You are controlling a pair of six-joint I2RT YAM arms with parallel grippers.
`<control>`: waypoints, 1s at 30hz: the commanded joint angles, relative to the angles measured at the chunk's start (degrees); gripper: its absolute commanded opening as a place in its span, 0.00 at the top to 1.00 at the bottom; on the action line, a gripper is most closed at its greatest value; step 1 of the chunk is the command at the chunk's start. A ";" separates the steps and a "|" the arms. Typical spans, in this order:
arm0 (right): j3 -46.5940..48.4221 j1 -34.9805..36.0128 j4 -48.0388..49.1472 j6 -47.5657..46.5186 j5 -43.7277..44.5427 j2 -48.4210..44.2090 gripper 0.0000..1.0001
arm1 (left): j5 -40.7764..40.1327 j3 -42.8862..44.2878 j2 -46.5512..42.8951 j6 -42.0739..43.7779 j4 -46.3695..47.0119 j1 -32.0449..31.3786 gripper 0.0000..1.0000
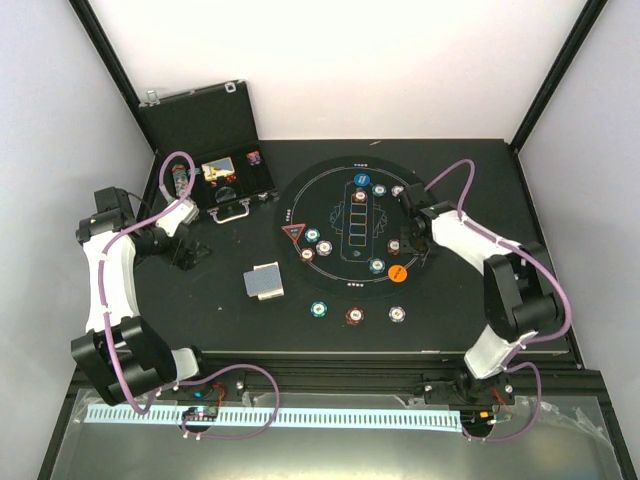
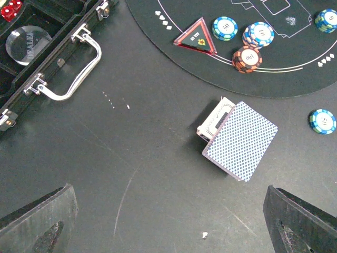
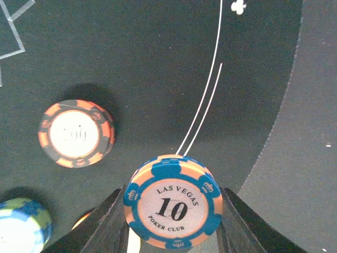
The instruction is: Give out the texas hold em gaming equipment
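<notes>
My right gripper (image 3: pixel 172 219) is shut on a blue-and-orange "10" chip (image 3: pixel 172 203), held flat above the round black mat (image 3: pixel 158 63) near its white line. A grey-and-orange chip (image 3: pixel 76 133) lies flat to the left. In the top view the right gripper (image 1: pixel 408 243) hangs over the mat's right side, by an orange disc (image 1: pixel 397 271). A deck of blue-backed cards (image 2: pixel 239 138) lies on the table ahead of my open, empty left gripper (image 2: pixel 168 226). The red triangle marker (image 2: pixel 196 38) and three chips (image 2: pixel 247 58) sit on the mat's edge.
The open black case (image 1: pixel 205 130) stands at the back left, its silver handle (image 2: pixel 68 68) facing the table. A clear dealer button (image 2: pixel 27 43) and red dice (image 2: pixel 10 9) lie inside it. Three chips (image 1: pixel 353 315) lie in a row in front of the mat (image 1: pixel 290 195).
</notes>
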 commanded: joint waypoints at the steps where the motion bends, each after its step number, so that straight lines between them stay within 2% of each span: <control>1: 0.17 -1.14 4.00 -1.68 -1.05 3.31 0.78 | 0.56 -0.20 -0.47 2.39 -1.53 0.05 0.01; 15: -0.77 -3.39 7.54 -2.21 -1.95 7.63 0.75 | 0.67 0.45 -0.50 2.15 -2.13 0.03 0.01; 17: -0.87 -3.39 7.54 -2.34 -1.94 7.72 0.70 | 0.68 0.54 -0.50 2.34 -2.48 0.04 0.01; 21: -0.42 -3.35 6.89 -2.51 -1.76 6.42 0.47 | 1.06 1.01 0.11 4.48 -5.24 -0.01 0.01; 25: 0.59 -3.39 5.37 -2.59 -1.44 3.76 0.30 | 0.95 1.05 0.29 8.35 -8.23 -0.05 0.01; 30: 1.59 -1.96 3.35 -2.06 -1.50 -0.67 0.25 | 0.42 -0.26 0.29 10.72 -7.39 -0.25 0.01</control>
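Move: The right hand holds the "10" chip; its bare spot on the mat lies about 2 cm ahead, 1 cm right and 4 cm below. At that same lower level, the red chip stands some 6 cm left and 3 cm ahead of the hand, the orange button 4 cm left and 3 cm back, and the blue chip 10 cm left and 2 cm back. From the left hand the spot is roughly 55 cm right, 4 cm ahead and 17 cm below. Right hand lowers its chip some 4 cm onto the mat, inching forward, opens and rises; left draws back. ##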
